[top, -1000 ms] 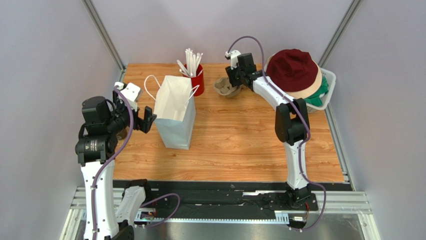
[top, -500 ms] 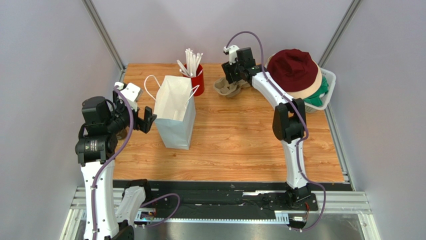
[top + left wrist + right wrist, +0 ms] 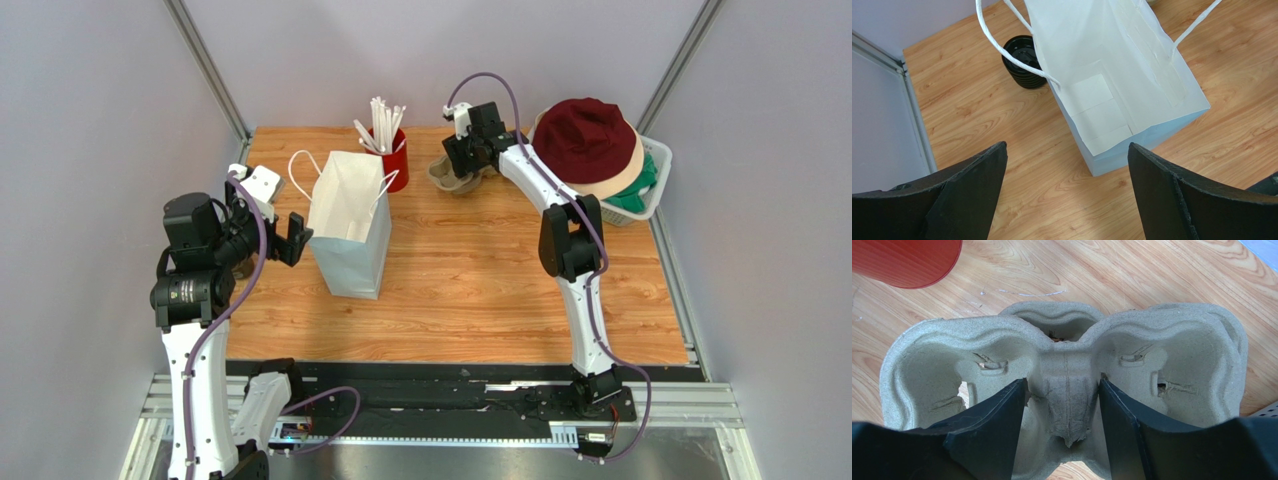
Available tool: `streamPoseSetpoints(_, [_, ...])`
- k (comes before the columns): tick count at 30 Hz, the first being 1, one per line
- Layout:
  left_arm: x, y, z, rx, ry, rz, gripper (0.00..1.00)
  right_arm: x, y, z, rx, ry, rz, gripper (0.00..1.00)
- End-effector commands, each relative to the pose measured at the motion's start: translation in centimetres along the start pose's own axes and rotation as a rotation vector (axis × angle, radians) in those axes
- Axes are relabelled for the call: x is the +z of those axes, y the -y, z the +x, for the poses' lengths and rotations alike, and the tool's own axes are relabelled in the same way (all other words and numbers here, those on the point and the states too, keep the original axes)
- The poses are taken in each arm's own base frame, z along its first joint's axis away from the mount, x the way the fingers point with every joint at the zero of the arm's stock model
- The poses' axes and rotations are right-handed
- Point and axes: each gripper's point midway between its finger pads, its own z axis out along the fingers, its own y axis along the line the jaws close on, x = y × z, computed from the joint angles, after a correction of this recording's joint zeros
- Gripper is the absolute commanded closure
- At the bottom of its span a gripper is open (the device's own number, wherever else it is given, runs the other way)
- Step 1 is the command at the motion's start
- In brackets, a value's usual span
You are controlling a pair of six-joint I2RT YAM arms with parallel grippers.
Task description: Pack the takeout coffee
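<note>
The takeout coffee is in a black cup beside the bag. A grey pulp cup carrier (image 3: 452, 180) (image 3: 1172, 355) lies at the back of the table. My right gripper (image 3: 463, 160) (image 3: 1062, 382) is down over it, open, one finger on each side of the carrier's middle ridge and close against it. The white paper bag (image 3: 348, 235) (image 3: 1117, 75) stands open and upright at the left, with nothing showing inside. My left gripper (image 3: 294, 237) (image 3: 1067, 145) hangs wide open just left of the bag, above the wood, holding nothing.
A red cup of white straws (image 3: 392, 160) (image 3: 907, 260) stands behind the bag. The black coffee cup (image 3: 1024, 61) sits on the wood beside the bag. A white basket (image 3: 660, 160) at the back right holds a dark red hat (image 3: 590, 135).
My right gripper is still over the carrier, and its jaws have widened. The left arm and the bag have not moved.
</note>
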Motion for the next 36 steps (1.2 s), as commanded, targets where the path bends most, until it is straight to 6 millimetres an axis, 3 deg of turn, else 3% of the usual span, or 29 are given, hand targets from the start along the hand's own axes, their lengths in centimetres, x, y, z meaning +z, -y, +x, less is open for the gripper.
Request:
streamPoseSetpoints(1, [0.0,0.0,-0.9,0.001,0.035,0.008,0.01,-0.6,-0.4,-0.8,-0.032,0.02,-0.015,0.42])
streamPoseSetpoints(10, [-0.1,0.0,-0.9,0.003,0.038,0.005,0.01,-0.7,-0.5,0.0,-0.038,-0.014,-0.03,0.52])
streamPoseSetpoints(13, [-0.1,0.0,-0.9,0.003,0.038,0.006,0.01,-0.8,-0.4,0.1,-0.047,-0.021,-0.026,0.63])
streamPoseSetpoints(17, [-0.1,0.0,-0.9,0.003,0.039,0.005,0.01,-1.4,-0.3,-0.4,-0.045,-0.013,-0.022,0.76])
streamPoseSetpoints(20, [-0.2,-0.1,-1.0,0.004,0.04,0.0,0.01,-2.3,-0.4,-1.5,-0.048,0.011,-0.022,0.77])
streamPoseSetpoints(27, [-0.5,0.1,-2.0,0.007,0.043,0.014,0.01,-8.0,0.2,-5.7,-0.055,0.114,0.005,0.76])
streamPoseSetpoints(36, [-1.8,-1.5,-5.8,0.069,0.041,-0.021,0.01,-20.0,-0.1,-12.3,-0.081,0.331,0.04,0.75])
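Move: The cup carrier to be taken sits right at the right hand: its middle ridge is already between the open fingers, the carrier's middle about 2 cm below the hand point, with a second carrier under it. The red straw cup stands about 16 cm to the left, level with it; the hat basket is some 27 cm right and 2 cm ahead; the paper bag about 24 cm left and 20 cm back. From the left hand the carrier lies roughly 31 cm ahead, 30 cm right and 24 cm below. The right fingers close from their half-open straddle and pinch the upper carrier's middle ridge, the hand settling barely half a centimetre meanwhile. Then, keeping the pinch, it lifts the carrier with growing speed, some 13 cm up and a little back, fingertips tipping up about 10 degrees at the end. Late on, the open, empty left hand rises nearly 4 cm beside the bag. ##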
